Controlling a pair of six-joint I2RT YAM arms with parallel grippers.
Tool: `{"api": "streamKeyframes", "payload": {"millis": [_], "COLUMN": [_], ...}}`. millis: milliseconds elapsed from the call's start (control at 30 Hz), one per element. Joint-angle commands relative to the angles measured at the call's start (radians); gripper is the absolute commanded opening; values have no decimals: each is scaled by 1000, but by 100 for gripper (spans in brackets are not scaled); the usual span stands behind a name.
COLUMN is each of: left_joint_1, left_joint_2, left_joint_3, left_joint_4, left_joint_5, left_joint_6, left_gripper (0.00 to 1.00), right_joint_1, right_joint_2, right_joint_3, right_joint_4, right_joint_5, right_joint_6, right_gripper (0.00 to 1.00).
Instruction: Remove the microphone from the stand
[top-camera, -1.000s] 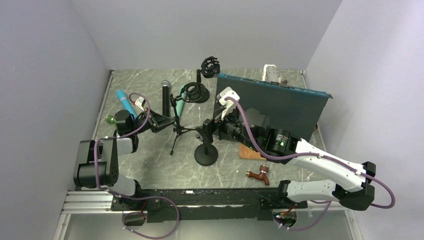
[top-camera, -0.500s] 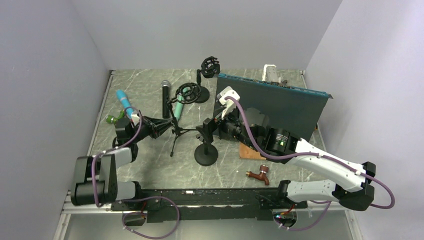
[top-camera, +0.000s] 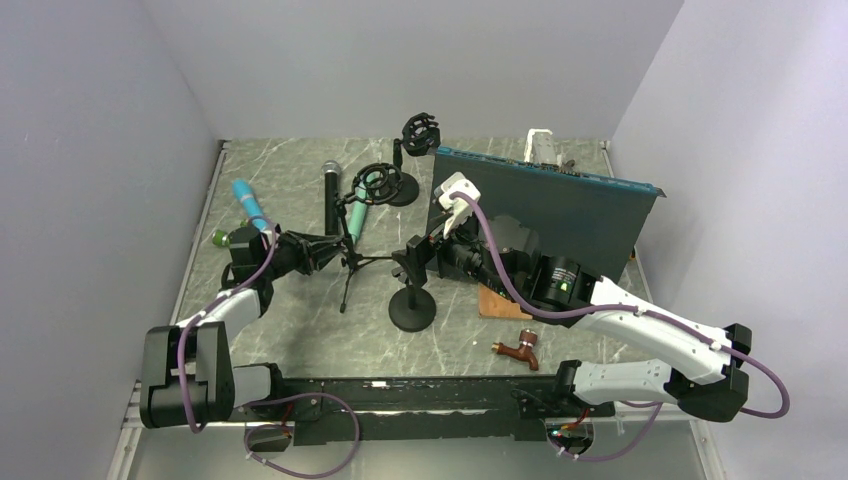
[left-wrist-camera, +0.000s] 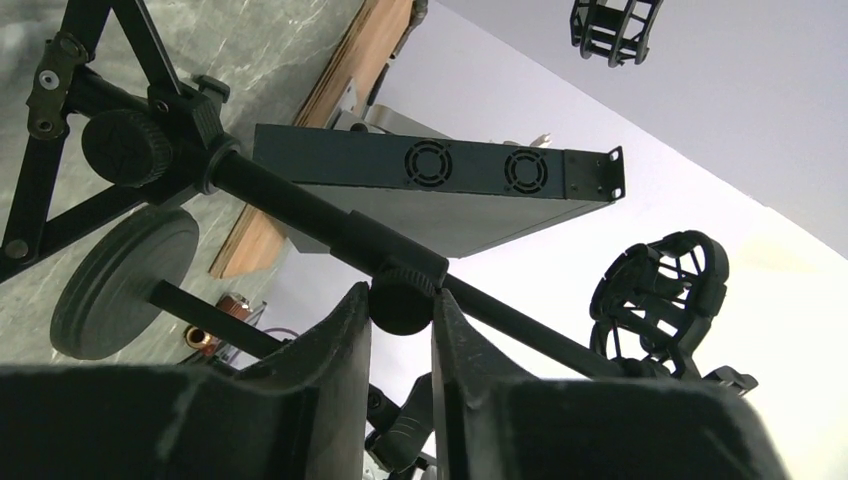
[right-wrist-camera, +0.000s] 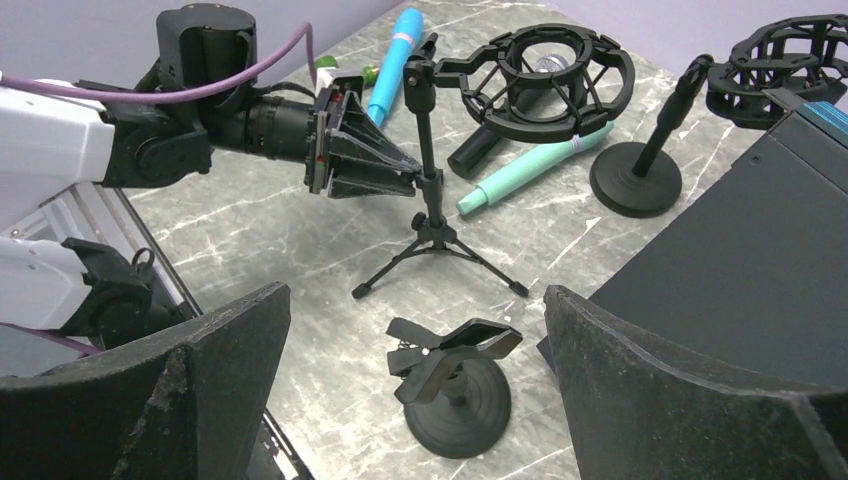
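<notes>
A black tripod stand (top-camera: 350, 265) with an open shock mount (top-camera: 380, 182) on top stands left of centre. My left gripper (top-camera: 335, 250) is opening at the knob of its pole (left-wrist-camera: 402, 305) and also shows in the right wrist view (right-wrist-camera: 405, 172). A mint microphone (top-camera: 358, 212) lies on the table by the mount (right-wrist-camera: 540, 165). A black microphone (top-camera: 330, 195) and a blue one (top-camera: 250, 205) lie further left. My right gripper (right-wrist-camera: 415, 300) is open and empty, above a round-base clip stand (right-wrist-camera: 455, 390).
A second shock-mount stand (top-camera: 420, 135) stands at the back. A dark rack unit (top-camera: 560, 205) fills the right side, with a wooden board (top-camera: 500, 303) by it. A brown tap (top-camera: 518, 350) lies near the front. A green object (top-camera: 218, 238) sits at the left edge.
My left arm's elbow has swung down toward the near edge and the wrist has turned, with the gripper staying on the tripod stand. The right arm has not moved.
</notes>
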Motion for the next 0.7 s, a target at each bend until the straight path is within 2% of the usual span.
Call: {"api": "streamKeyframes", "payload": {"millis": [0,67,133,333,500,567,667], "left_joint_1": [1,1,5,53,93,94,92], "left_joint_2": [4,-19,-51,-161,-272,-297,-307], "left_joint_3": [-15,16,41,107,250,328,428], "left_joint_4": [-30,-129,-218,-477,-678,-710,-653], "left_joint_5": [-20,-25,-42,-122,-256,-273,-173], "left_joint_6": [16,71,125,278,505,604,704], "left_gripper": [34,46,51,52,48,45,52], "right_joint_1": [-2,-3,-3,-3,-5,-4,-4], "right_joint_2": [-30,-31,-30,-33,-38,-41,-42], "right_joint_3": [17,19,20,19,12,10,7], "right_joint_4": [35,34,33,33,34,35,37], "right_joint_5": [-2,-2,-3,0,1,2,1], "right_joint_6": [-2,-3,-5,-8,-6,-6,-7], "right_gripper": [100,100,100,100,100,100,100]}}
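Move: My left hand's fingers are still closed on the tripod stand's knob, about 1 cm ahead and 1 cm right of my hand point. The black microphone lies some 13 cm ahead and 5 cm left, the green one about 12 cm ahead and 2 cm right, both around 10 cm lower. The stand's ring sits 3 cm ahead, 7 cm right and 11 cm up. From my idle right hand the knob is roughly 11 cm ahead, 15 cm left and 19 cm below. I let go of the knob: my left fingers spread to about half open, and the hand eases back and down by only 1 cm. Then I draw it away from the post, some 5 cm to the left, and sweep it up, quickening to about 6 cm higher, while the wrist rolls nearly 30 degrees, left side rising, and the fingers tip slightly up. ##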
